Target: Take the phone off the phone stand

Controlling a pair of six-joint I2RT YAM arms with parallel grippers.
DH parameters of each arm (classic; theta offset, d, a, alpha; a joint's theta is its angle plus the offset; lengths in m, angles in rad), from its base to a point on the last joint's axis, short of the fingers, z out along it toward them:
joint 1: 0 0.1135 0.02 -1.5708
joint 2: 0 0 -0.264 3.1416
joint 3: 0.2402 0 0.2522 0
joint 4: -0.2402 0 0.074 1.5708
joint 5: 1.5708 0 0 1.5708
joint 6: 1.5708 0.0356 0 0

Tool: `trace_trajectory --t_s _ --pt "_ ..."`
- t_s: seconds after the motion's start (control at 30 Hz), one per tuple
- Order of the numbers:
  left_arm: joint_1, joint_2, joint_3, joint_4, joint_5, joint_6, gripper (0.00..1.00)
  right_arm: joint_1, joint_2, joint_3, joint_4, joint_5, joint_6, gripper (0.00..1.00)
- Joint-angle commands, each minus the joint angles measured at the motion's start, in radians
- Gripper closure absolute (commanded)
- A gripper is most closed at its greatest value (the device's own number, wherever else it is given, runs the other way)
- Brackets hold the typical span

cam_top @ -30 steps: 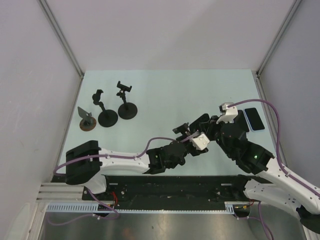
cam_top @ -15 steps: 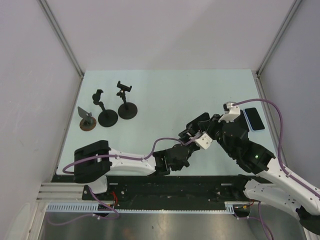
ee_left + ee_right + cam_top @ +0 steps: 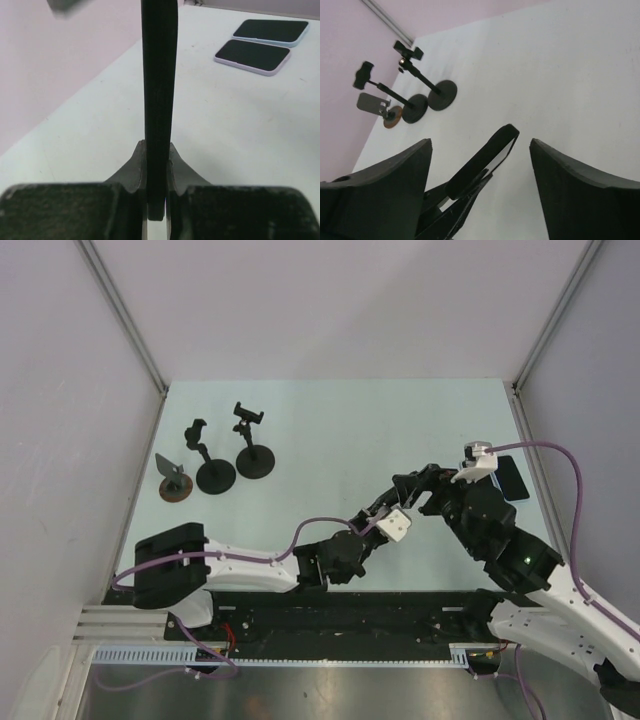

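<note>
A black phone (image 3: 159,100) stands edge-on between the fingers of my left gripper (image 3: 157,150), which is shut on its lower end. The right wrist view shows the same phone (image 3: 485,160) tilted above the table, with my right gripper (image 3: 480,142) open around its upper end and touching nothing. In the top view the left gripper (image 3: 388,502) and right gripper (image 3: 418,485) meet at the table's right middle. Three black phone stands (image 3: 250,455) stand at the left, and none carries a phone.
Two more phones (image 3: 252,55) lie flat side by side near the right edge; the right arm partly covers them in the top view. Of the stands, the left one has a brown base (image 3: 390,120). Pale walls close in the table's left and right edges.
My left gripper has closed on the phone. My right gripper, shut on the phone before, has opened and risen a little.
</note>
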Motion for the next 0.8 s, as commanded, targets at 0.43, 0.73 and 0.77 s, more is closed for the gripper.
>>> trace_trajectory --t_s 0.43,0.73,0.77 --pt "0.294 -0.311 -0.127 -0.116 0.792 -0.688 1.00 -0.010 -0.146 -0.099 0.316 -0.242 -0.371 0.00" --pt "0.339 -0.351 -0.141 -0.111 0.941 -0.801 1.00 0.012 -0.022 -0.137 0.427 -0.212 -0.380 0.00" --pt "0.340 -0.351 -0.141 -0.111 0.943 -0.804 1.00 0.018 -0.011 -0.138 0.436 -0.194 -0.379 0.00"
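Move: The black phone, already pinched near its lower end by the left hand, has its middle about 3 cm left of the right hand and 4 cm below, level fore and aft. From the left hand that middle is roughly 2 cm ahead, 2 cm right and 5 cm up. On the table, the pink-edged phone lies some 12 cm ahead and 23 cm right of the right hand, 28 cm below; the blue-edged phone is 8 cm farther right. Left, still pinching the phone, turns it some 50 degrees; right rises 6 cm, then sinks leftward around it. ##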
